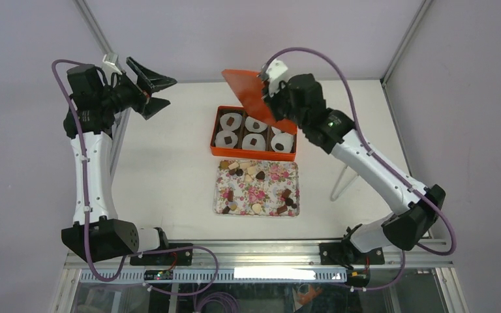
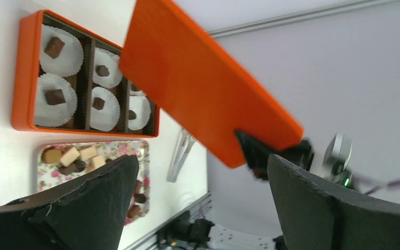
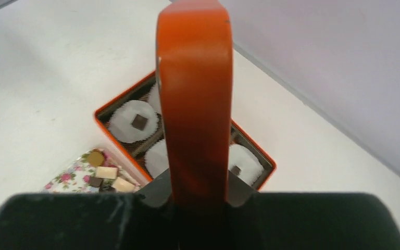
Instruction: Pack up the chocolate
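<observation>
An orange box (image 1: 251, 154) stands mid-table with white paper cups, and a small dark chocolate (image 2: 55, 96) sits in each cup I can see. More loose chocolate (image 1: 259, 175), dark and cream, lies on the flowered tray (image 1: 271, 195) in front of the box. My right gripper (image 1: 271, 98) is shut on one end of the orange lid (image 1: 248, 94) and holds it tilted in the air over the box's back edge. In the right wrist view the lid (image 3: 195, 104) stands edge-on between the jaws. My left gripper (image 1: 169, 91) hangs open and empty at the far left, away from the box.
A pair of pale metal tongs rests on the table to the right of the tray. An aluminium rail (image 1: 254, 251) runs along the near table edge between the arm bases. Grey walls close the back and sides.
</observation>
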Robot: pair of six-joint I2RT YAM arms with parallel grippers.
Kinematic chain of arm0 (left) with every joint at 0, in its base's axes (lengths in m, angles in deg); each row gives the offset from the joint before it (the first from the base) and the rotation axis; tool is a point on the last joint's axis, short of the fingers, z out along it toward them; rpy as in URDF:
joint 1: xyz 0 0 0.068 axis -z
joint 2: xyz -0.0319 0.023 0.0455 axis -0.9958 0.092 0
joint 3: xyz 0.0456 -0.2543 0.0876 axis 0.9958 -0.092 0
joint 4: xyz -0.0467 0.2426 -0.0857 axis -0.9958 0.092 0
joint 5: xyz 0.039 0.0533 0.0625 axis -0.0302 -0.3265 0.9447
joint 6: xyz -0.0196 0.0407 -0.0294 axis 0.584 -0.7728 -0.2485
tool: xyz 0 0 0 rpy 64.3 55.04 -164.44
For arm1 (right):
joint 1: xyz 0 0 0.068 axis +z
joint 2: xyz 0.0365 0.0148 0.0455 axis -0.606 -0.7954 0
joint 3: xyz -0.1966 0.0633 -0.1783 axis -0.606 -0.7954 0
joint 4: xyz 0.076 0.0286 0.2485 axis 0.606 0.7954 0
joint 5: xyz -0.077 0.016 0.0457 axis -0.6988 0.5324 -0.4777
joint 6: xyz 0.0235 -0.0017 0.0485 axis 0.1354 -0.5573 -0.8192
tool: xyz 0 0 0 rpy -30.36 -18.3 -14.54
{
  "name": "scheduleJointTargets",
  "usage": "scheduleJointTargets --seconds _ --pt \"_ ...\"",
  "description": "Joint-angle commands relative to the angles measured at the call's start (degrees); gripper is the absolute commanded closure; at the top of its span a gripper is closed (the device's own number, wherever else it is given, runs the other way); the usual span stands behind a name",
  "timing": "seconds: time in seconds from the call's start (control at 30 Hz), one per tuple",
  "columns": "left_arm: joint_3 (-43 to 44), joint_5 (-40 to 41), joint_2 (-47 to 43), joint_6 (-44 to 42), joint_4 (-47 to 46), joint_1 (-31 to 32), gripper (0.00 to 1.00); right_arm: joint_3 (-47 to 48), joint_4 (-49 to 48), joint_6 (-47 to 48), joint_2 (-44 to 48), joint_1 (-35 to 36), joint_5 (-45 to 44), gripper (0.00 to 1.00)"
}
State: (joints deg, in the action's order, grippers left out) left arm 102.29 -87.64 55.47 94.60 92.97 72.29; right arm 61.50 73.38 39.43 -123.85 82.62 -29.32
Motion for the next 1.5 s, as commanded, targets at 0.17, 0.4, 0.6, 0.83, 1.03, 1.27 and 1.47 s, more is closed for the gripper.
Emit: scheduleJointTargets --seconds 0.17,0.4,0.6,0.83,1.03,1.27,1.47 --pt "-7.66 -0.38 -4.12 -18.42 -7.09 0.03 0.01 3.4 -10.11 -45.32 -5.38 -20.74 47.25 1.0" --pt "-17.78 -12.04 -1.81 -11.74 -20.07 0.03 0.01 2.79 -26.01 -67.07 -6.35 -23.32 56.77 1.0" --pt "-21.99 -15.39 1.37 -7.42 -26.88 0.02 0.01 0.27 -44.73 -85.16 -10.91 -24.68 58.78 1.0" --pt "-22.04 -17.05 2.95 -5.08 -30.53 0.03 0.01 -0.99 -47.82 -88.85 -11.97 -24.73 59.25 1.0" --pt "-22.66 -14.7 4.29 -2.52 -33.24 0.03 0.01 -1.95 -42.97 -86.83 -12.47 -25.67 58.45 1.0" --pt "-19.46 -2.42 7.84 -9.48 -18.35 0.03 0.01 -4.5 -36.32 -85.63 -15.01 -29.44 56.02 1.0" --pt "-19.43 3.21 10.76 -11.5 -16.72 0.45 0.01 -3.4 -30.24 -83.22 -19.71 -30.28 58.16 1.0"
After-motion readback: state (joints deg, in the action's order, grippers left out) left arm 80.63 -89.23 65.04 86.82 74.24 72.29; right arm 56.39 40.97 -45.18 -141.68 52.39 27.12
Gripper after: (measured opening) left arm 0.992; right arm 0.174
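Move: The right hand already grips the orange lid by its edge; the open chocolate box it goes to lies about 12 cm ahead, 3 cm left and 30 cm below. The flowered tray sits some 8 cm back of this hand and 2 cm left, 33 cm down. From the empty left hand the box is roughly 12 cm ahead, 28 cm right and 34 cm below. Right hand turns the held lid some 90 degrees, moving forward above the box; open left sinks 15 cm. ##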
